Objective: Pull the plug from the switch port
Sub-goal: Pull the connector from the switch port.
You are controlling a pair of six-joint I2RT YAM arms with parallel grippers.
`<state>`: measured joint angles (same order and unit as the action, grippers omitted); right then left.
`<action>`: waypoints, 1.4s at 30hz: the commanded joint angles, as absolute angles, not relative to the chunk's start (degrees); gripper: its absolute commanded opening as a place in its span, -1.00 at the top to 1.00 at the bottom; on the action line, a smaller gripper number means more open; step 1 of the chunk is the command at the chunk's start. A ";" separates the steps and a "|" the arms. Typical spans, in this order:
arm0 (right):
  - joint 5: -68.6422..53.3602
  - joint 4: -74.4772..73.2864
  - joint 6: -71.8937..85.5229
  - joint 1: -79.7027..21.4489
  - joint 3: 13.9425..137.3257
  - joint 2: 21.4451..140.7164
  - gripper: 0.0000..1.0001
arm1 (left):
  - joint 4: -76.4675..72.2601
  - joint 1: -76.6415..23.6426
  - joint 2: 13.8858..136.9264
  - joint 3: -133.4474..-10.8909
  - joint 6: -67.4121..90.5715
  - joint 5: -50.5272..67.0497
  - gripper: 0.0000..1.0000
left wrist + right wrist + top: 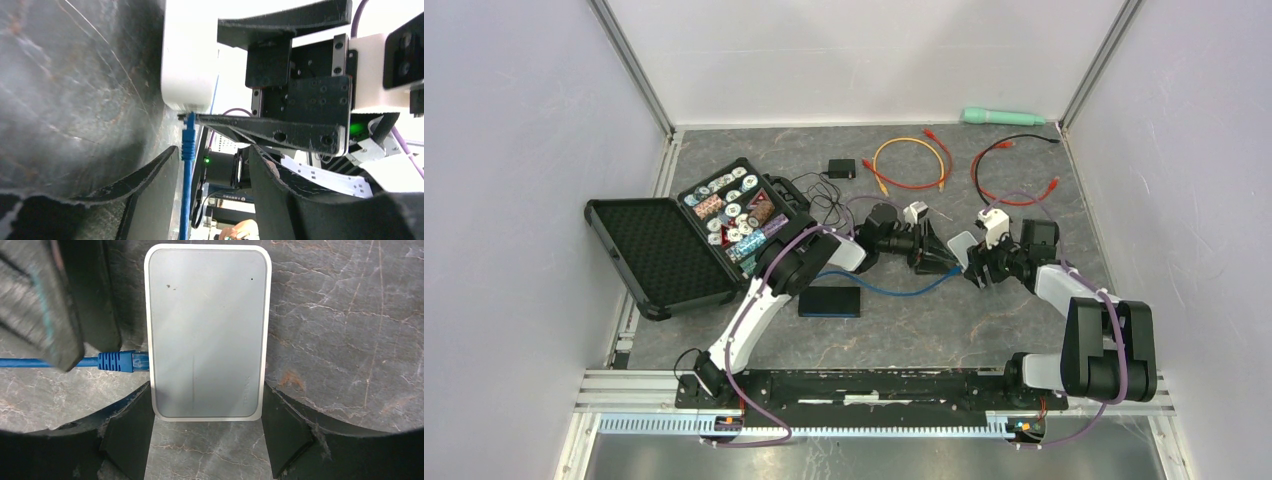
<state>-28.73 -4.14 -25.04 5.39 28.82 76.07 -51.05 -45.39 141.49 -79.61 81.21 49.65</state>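
Note:
The switch (205,330) is a flat white box held tilted above the dark stone-patterned table, also seen from above (960,246). My right gripper (206,412) straddles its near end, with both fingers pressed against its long sides. A blue plug (122,361) on a blue cable (894,290) meets the switch's left side at the port. My left gripper (212,150) stands open around the cable. The plug (188,137) runs close beside its left finger (150,185) without being clamped. One left finger (40,305) hangs over the cable in the right wrist view.
An open black foam case (664,255) with several small round items lies at the left. A black flat box (831,301) sits near the left arm. An orange cable (911,163), a red-ended black cable (1009,170), a small black adapter (841,168) and a green cylinder (1004,116) lie at the back.

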 commanded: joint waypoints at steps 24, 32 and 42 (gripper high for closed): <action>-31.99 -4.90 -24.35 5.54 29.89 78.93 1.00 | -44.19 -47.72 146.51 -85.26 79.54 49.65 0.25; -32.02 -4.92 -24.50 5.54 29.98 79.50 1.00 | -43.40 -47.72 147.63 -85.85 79.39 49.69 0.43; -31.82 -4.90 -24.43 5.54 30.23 80.53 1.00 | -32.88 -47.70 146.34 -87.20 71.47 48.72 0.51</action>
<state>-32.77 -3.86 -24.77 5.76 30.02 78.72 -43.00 -46.46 144.70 -86.11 74.54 49.39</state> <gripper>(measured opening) 0.749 0.255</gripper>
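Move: The blue plug, still in the switch's port, is about 3 cm right of the left hand point and some 2 cm below it, level fore and aft. The switch's middle is roughly 4 cm ahead and 6 cm right of that hand, with the right gripper's pads on the switch some 8 cm right and 1 cm ahead of it. The blue cable's middle trails about 12 cm left and 7 cm back. From the right hand the plug is about 5 cm left and 1 cm back. Bring the half-open left gripper down about 2 cm and right about 1.5 cm onto the blue plug, swinging about 1 cm forward first and then back again. Keep the fingers pointing right, and close them gradually around the plug from above and below. With the right gripper keep hold of the switch, shifting it about 1 cm left towards the left hand early on, then hold it there. ##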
